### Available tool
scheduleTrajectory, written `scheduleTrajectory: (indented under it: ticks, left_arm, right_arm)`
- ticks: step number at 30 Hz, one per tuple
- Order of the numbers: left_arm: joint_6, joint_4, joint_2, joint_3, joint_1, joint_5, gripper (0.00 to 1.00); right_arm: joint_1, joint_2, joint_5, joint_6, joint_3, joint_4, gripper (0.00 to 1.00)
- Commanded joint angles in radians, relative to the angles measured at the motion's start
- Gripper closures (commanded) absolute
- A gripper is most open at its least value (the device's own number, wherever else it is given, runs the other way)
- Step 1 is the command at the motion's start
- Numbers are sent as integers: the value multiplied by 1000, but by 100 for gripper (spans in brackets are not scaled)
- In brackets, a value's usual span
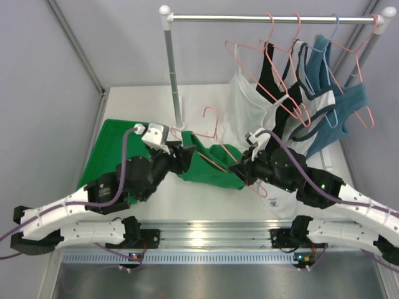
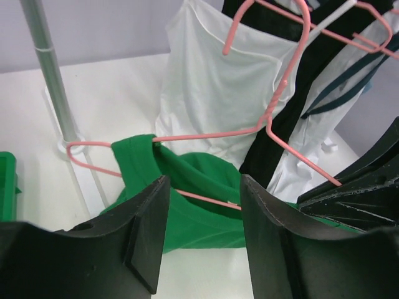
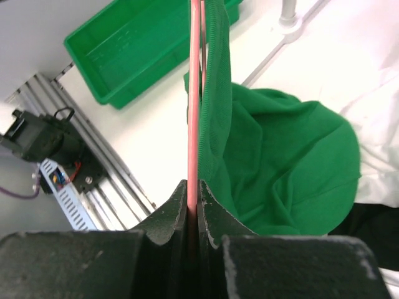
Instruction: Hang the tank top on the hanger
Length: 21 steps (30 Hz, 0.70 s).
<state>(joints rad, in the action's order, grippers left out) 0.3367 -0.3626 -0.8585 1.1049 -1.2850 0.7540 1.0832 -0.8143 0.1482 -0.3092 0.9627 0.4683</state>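
Note:
The bright green tank top (image 1: pixel 209 167) hangs in a heap from the salmon-pink hanger (image 1: pixel 214 118) just above the table's middle. In the left wrist view one strap of the tank top (image 2: pixel 187 187) is looped over the left end of the hanger (image 2: pixel 206 134). My right gripper (image 1: pixel 240 168) is shut on the hanger's wire (image 3: pixel 194 112), with the tank top (image 3: pixel 280 156) draped to its left. My left gripper (image 1: pixel 182 156) is open and empty at the top's left edge. Its fingers (image 2: pixel 146 230) stand wide apart just short of the fabric.
A green plastic tray (image 1: pixel 109 146) lies at the left and also shows in the right wrist view (image 3: pixel 137 50). The rack's pole (image 1: pixel 172 68) and bar (image 1: pixel 274 18) stand behind, with white, black and teal tops (image 1: pixel 324 106) hung on it. A white garment (image 1: pixel 280 202) lies under my right arm.

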Motion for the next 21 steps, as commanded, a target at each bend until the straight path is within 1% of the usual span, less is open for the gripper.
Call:
scheduleTrajectory:
  ticks: [1, 4, 6, 9, 11, 13, 15, 21]
  left_arm:
    - [-74, 7, 45, 67, -5, 62, 46]
    - [-97, -4, 67, 107, -5, 90, 46]
    - [-106, -12, 79, 118, -4, 91, 46]
    - [-111, -15, 85, 125, -4, 88, 46]
    - [-116, -13, 82, 130, -5, 82, 46]
    - [-119, -29, 79, 144, -5, 84, 46]
    - [-133, -38, 76, 153, -5, 87, 46]
    - [-153, -61, 85, 180, -5, 96, 46]
  right_arm:
    - [-12, -28, 106, -25, 117, -34, 100]
    - [-28, -80, 163, -36, 226, -1, 100]
    - [-45, -138, 178, -39, 338, 30, 100]
    - [-106, -221, 189, -34, 477, 76, 100]
    - [-149, -284, 177, -44, 581, 116, 100]
    - [-228, -327, 140, -51, 646, 142, 100]
    - [-294, -373, 96, -47, 709, 129, 100]
    - [-382, -474, 56, -19, 850, 113, 100]
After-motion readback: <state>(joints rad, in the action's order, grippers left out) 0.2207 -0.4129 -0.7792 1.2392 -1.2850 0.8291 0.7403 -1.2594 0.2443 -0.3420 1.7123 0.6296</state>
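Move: The free stretch of the rack's rail, where the hanger is being taken, lies some 30 cm ahead of the right hand, about 4 cm to its left and 22 cm above. The green tank top on the held hanger is about 6 cm ahead, 8 cm left and 12 cm lower. The hanging white top is roughly 20 cm ahead and 6 cm right, about level. From the left hand that stretch of rail is about 27 cm ahead, 11 cm right and 14 cm up. Still pinching the hanger by its right side, the right hand lifts it about 16 cm while carrying it some 14 cm forward towards the rail, the forward travel building as the rise slows, and turns it about 25 degrees clockwise. The empty left hand, its fingers staying half open, draws up and to the left, clear of the hanger, then stays there. ##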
